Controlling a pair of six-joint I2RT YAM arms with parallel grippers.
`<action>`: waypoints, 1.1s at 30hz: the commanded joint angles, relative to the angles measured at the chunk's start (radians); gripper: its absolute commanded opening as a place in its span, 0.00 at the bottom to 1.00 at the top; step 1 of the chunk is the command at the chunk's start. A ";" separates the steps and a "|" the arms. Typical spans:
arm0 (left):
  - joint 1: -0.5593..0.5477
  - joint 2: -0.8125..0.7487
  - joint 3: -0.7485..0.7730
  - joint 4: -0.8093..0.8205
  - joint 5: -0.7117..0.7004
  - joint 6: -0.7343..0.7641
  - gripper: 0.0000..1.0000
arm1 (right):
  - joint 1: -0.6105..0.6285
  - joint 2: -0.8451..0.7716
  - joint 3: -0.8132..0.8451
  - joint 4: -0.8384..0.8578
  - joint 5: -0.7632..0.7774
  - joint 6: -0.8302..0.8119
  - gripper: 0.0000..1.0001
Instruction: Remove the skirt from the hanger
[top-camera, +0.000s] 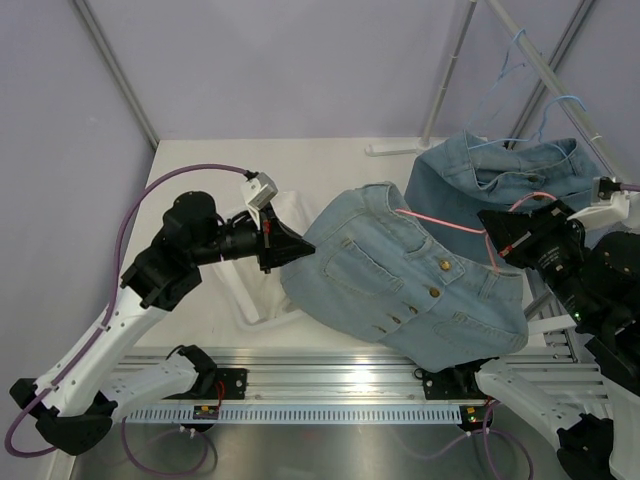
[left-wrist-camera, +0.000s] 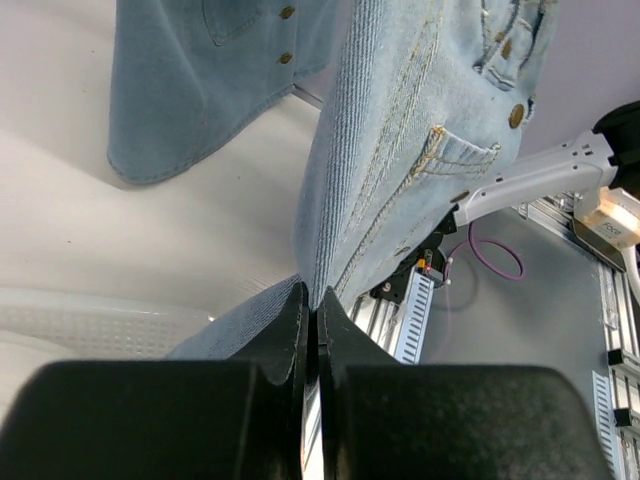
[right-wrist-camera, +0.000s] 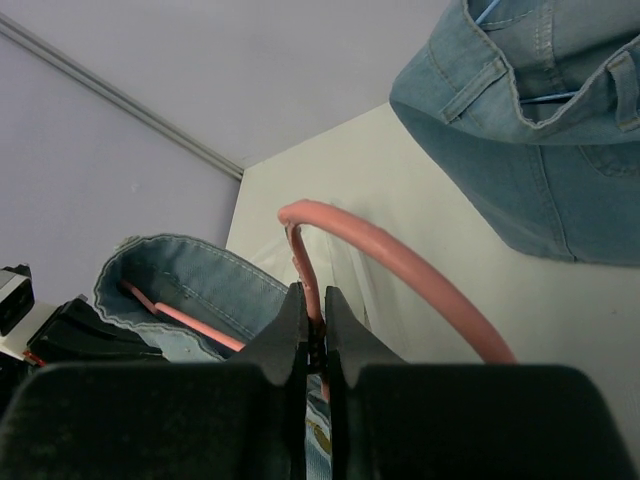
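Observation:
A light denim skirt (top-camera: 410, 280) with brass buttons hangs mid-table on a pink wire hanger (top-camera: 445, 224). My left gripper (top-camera: 298, 247) is shut on the skirt's left edge; in the left wrist view the fabric (left-wrist-camera: 400, 150) runs down into the closed gripper (left-wrist-camera: 312, 305). My right gripper (top-camera: 492, 230) is shut on the hanger at the skirt's right end. In the right wrist view the gripper (right-wrist-camera: 313, 300) pinches the pink wire just below the hook (right-wrist-camera: 400, 262). The skirt's open waistband (right-wrist-camera: 190, 280) lies to the left, with the hanger's bar inside it.
A second, darker denim garment (top-camera: 500, 175) hangs at the back right on a blue hanger from a slanted rail (top-camera: 550, 80); it also shows in the right wrist view (right-wrist-camera: 530, 140). A white plastic tray (top-camera: 250, 300) sits under the left arm. The metal rail (top-camera: 330, 385) runs along the near edge.

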 joint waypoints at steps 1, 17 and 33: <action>0.003 -0.037 -0.020 0.003 -0.090 0.001 0.00 | 0.002 -0.051 0.044 0.069 0.164 0.051 0.00; 0.018 -0.028 -0.053 -0.063 -0.166 0.021 0.00 | 0.002 -0.120 0.171 -0.021 0.301 0.024 0.00; 0.026 0.004 -0.108 0.004 -0.079 -0.004 0.00 | 0.021 -0.123 0.277 -0.054 0.376 -0.019 0.00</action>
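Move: Both hands already hold their things: the left the denim skirt's edge, the right the neck of the pink hanger. From the right hand the skirt's middle lies roughly 9 cm left, 6 cm back and 13 cm below; a second denim skirt hangs about 14 cm ahead, 8 cm right and 12 cm lower. From the left hand the held skirt's middle is some 16 cm right, 6 cm back and 4 cm lower, the white basket about 14 cm ahead, 10 cm left and 33 cm below. Keeping its pinch on the hanger's neck, the right hand draws it to the right and back away from the left hand, slowly for the first few centimetres and then fast and rising, about 16 cm in all, while its fingers tip up and swing clockwise some 15 degrees each. The shut left hand keeps the skirt's edge and holds almost still against the pull, then near the end sinks about 6 cm with its wrist tilting slightly. ##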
